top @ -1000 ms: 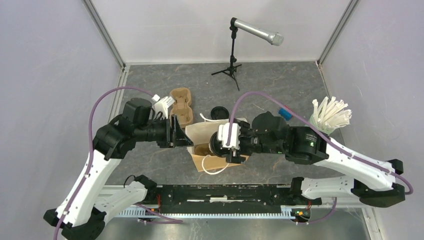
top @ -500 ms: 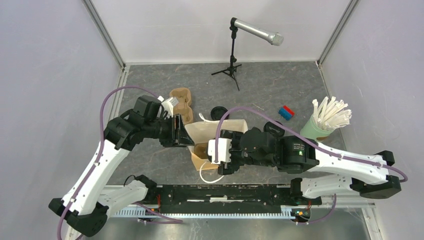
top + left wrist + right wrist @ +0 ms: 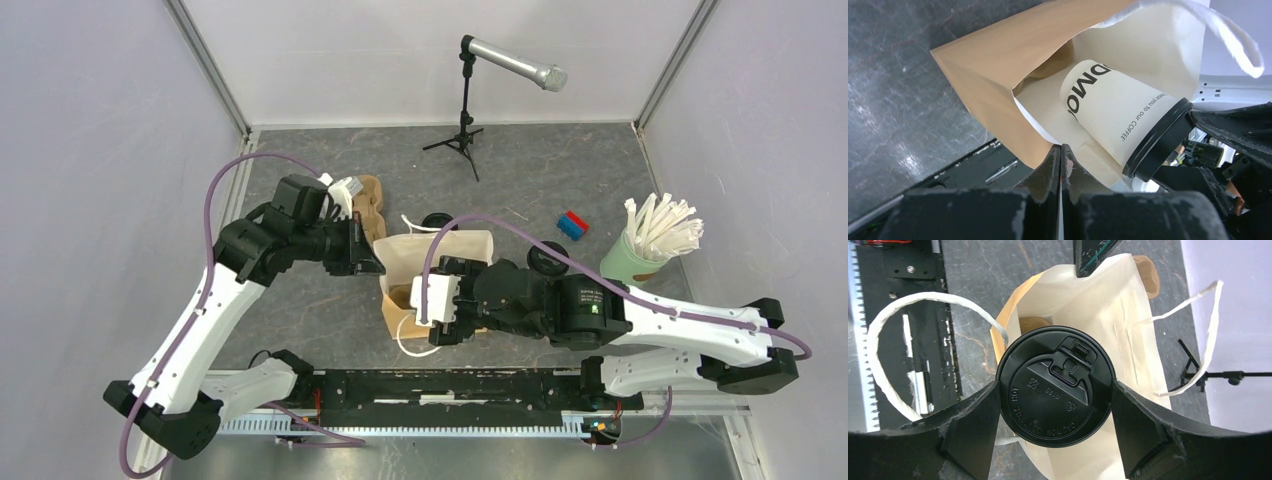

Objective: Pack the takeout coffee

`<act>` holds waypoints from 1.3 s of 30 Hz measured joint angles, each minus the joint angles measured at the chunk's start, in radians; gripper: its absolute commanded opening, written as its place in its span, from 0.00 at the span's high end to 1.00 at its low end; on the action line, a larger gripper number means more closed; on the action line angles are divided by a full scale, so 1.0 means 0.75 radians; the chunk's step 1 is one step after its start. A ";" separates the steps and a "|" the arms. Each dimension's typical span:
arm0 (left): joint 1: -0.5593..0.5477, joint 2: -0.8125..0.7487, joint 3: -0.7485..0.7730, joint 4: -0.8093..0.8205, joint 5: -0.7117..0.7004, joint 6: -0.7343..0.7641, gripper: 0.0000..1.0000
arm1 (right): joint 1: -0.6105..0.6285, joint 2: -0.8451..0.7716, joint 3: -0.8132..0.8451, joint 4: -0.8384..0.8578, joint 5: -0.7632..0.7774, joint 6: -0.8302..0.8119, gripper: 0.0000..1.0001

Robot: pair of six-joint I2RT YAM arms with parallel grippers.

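A takeout coffee (image 3: 1118, 112), a white cup with dark lettering and a black lid (image 3: 1055, 385), lies tilted with its base inside the mouth of a brown paper bag (image 3: 445, 255). My right gripper (image 3: 1055, 390) is shut on the cup, a finger (image 3: 973, 425) pressing each side of the lid. It sits at the bag's near opening (image 3: 430, 300). My left gripper (image 3: 1060, 150) is shut, pinching the bag's rim (image 3: 1040, 150) on the left side (image 3: 372, 258). The cup is mostly hidden under the right wrist in the top view.
The brown cup carrier (image 3: 368, 195) lies behind the left gripper. Two round black lids (image 3: 437, 222) (image 3: 548, 260) sit beside the bag. A green cup of straws (image 3: 640, 255), a red-blue block (image 3: 573, 224) and a microphone stand (image 3: 465, 130) are at the right and back.
The left gripper shifted slightly back and closed on the bag's rim. The right arm barely moved, keeping the cup at the bag's mouth.
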 measured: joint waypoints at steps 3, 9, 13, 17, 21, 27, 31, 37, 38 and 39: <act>0.000 0.013 0.000 0.057 0.019 0.062 0.98 | -0.001 0.015 0.012 0.004 0.074 -0.013 0.34; 0.000 0.002 -0.031 0.295 0.079 0.200 0.98 | -0.060 0.093 0.097 0.010 0.136 -0.058 0.34; 0.000 -0.040 -0.118 0.455 0.118 0.273 0.98 | -0.118 0.100 0.098 0.012 0.135 -0.082 0.34; 0.000 -0.078 -0.191 0.556 0.158 0.326 0.98 | -0.146 0.107 0.097 0.031 0.135 -0.119 0.31; 0.000 -0.112 -0.261 0.618 0.167 0.331 0.98 | -0.186 0.176 0.210 -0.047 0.145 -0.204 0.31; 0.000 -0.154 -0.319 0.630 0.184 0.339 0.98 | -0.270 0.179 0.284 -0.092 0.136 -0.247 0.33; 0.000 -0.157 -0.333 0.635 0.202 0.364 0.97 | -0.275 0.148 0.233 -0.059 0.100 -0.241 0.34; 0.000 -0.166 -0.343 0.642 0.239 0.431 0.98 | -0.274 0.130 0.100 0.008 0.048 -0.244 0.34; 0.000 -0.168 -0.348 0.646 0.245 0.445 0.98 | -0.274 0.133 0.101 0.011 0.044 -0.247 0.34; 0.000 -0.172 -0.354 0.654 0.257 0.455 0.98 | -0.274 0.137 0.108 0.010 0.041 -0.252 0.33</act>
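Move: The right hand holds the coffee cup by its lid, over the near part of the open bag; the bag's middle lies about 3 cm ahead, roughly level sideways and 10 cm below. The empty carrier inside it is some 3 cm ahead, 4 cm left and 16 cm down. From the left hand, already at the rim, the bag's middle is about 10 cm right, 3 cm back and 10 cm below; a loose lid lies some 10 cm ahead, 11 cm right, 20 cm down. Forward about 8 cm goes the right hand, rising some 4 cm on the way and sinking back over 3 cm at the end, keeping its grip on the cup's lid with the cup's bottom inside the bag. The left hand keeps pinching the rim, moves right and somewhat forward, and its wrist turns some 35 degrees, so its fingers lie flatter and point more to the right. ##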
